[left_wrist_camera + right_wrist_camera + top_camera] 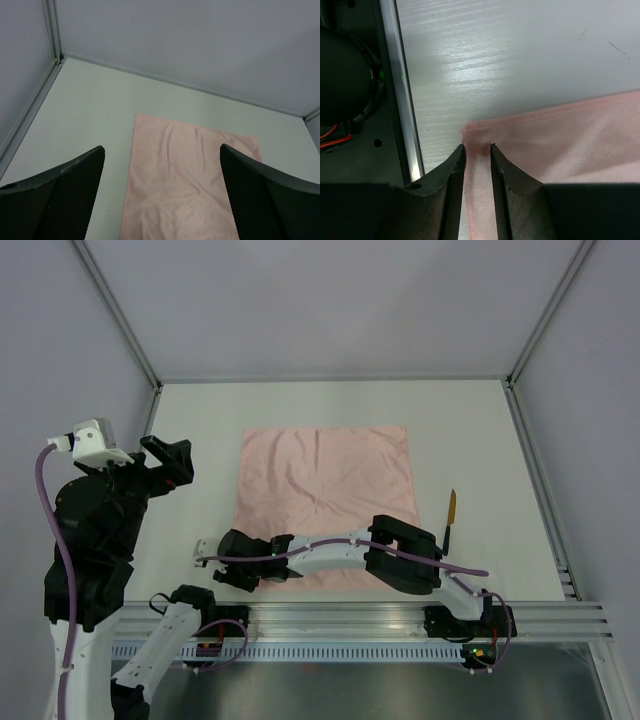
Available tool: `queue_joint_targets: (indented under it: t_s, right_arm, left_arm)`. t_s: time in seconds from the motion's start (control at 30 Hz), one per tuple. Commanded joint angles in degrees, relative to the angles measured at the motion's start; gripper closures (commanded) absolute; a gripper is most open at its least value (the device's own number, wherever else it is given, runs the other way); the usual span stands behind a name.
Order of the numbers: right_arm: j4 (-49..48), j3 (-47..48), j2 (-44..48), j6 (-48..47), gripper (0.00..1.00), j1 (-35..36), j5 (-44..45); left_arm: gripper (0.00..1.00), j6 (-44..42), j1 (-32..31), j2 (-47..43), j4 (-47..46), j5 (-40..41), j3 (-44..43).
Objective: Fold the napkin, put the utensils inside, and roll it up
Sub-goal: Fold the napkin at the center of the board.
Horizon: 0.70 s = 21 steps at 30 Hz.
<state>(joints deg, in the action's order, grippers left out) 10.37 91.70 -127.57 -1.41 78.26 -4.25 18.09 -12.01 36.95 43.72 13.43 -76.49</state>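
Note:
The pale pink napkin (325, 490) lies flat on the table, lightly creased. My right gripper (212, 560) reaches across to its near left corner. In the right wrist view the gripper (477, 149) is closing on the napkin's hemmed corner (570, 135), with cloth between the jaws but not yet pinched. My left gripper (172, 462) is open and empty, raised to the left of the napkin. In its wrist view the gripper (161, 147) frames the napkin (190, 185) from above. The utensil (451, 510), a thin orange-yellow and dark stick, lies on the table just right of the napkin.
A metal rail (400, 615) runs along the table's near edge, close to the napkin's near left corner; it also shows in the right wrist view (402, 100). Grey walls with frame posts (530, 350) enclose the table at the back and sides.

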Motion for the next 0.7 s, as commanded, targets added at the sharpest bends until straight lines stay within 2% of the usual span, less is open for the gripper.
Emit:
queue_joint_targets:
  t_s: [0.0,0.1,0.27,0.33,0.67]
  right_arm:
    - [-0.1,1.6,-0.8,0.0,0.67,0.3,0.5]
    - [0.3,2.1,-0.5,0.0,0.78,0.2,0.5]
    - [1.1,3.0,-0.2,0.0,0.86,0.3,0.6]
    - [1.3,3.5,0.5,-0.1,0.93,0.3,0.9]
    - [2.7,4.5,6.3,1.2,0.97,-1.0,0.2]
  left_arm:
    - [0.00,-2.5,0.1,-0.6,0.1,1.0,0.1]
    - [0.00,-2.4,0.1,-0.6,0.1,1.1,0.3]
    - [0.00,-2.3,0.0,-0.6,0.0,1.0,0.8]
    - [0.00,-2.3,0.1,-0.7,0.0,1.1,1.0]
    - [0.00,-1.5,0.1,-0.8,-1.0,0.7,2.3]
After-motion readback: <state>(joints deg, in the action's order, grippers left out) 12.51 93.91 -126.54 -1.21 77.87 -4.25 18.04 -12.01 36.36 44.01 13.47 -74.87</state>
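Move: My right hand is down at the board, fingers pointing left and downward and part-open around the napkin's near-left corner, whose tip is about 2 cm to the left and 1 cm back at the same height. The napkin's middle spreads about 22 cm ahead and 20 cm to the right; the silver board edge runs some 4 cm behind. From my left hand, that corner lies about 11 cm back, 4 cm right and 40 cm below. Staying in place first, I finish closing my right fingers from about a third open to nearly shut, pinching the cloth of the napkin's near-left corner. Then I raise my right hand straight up off the board by roughly 2 cm, with hardly any drift and no wrist turn, keeping the pinch. ##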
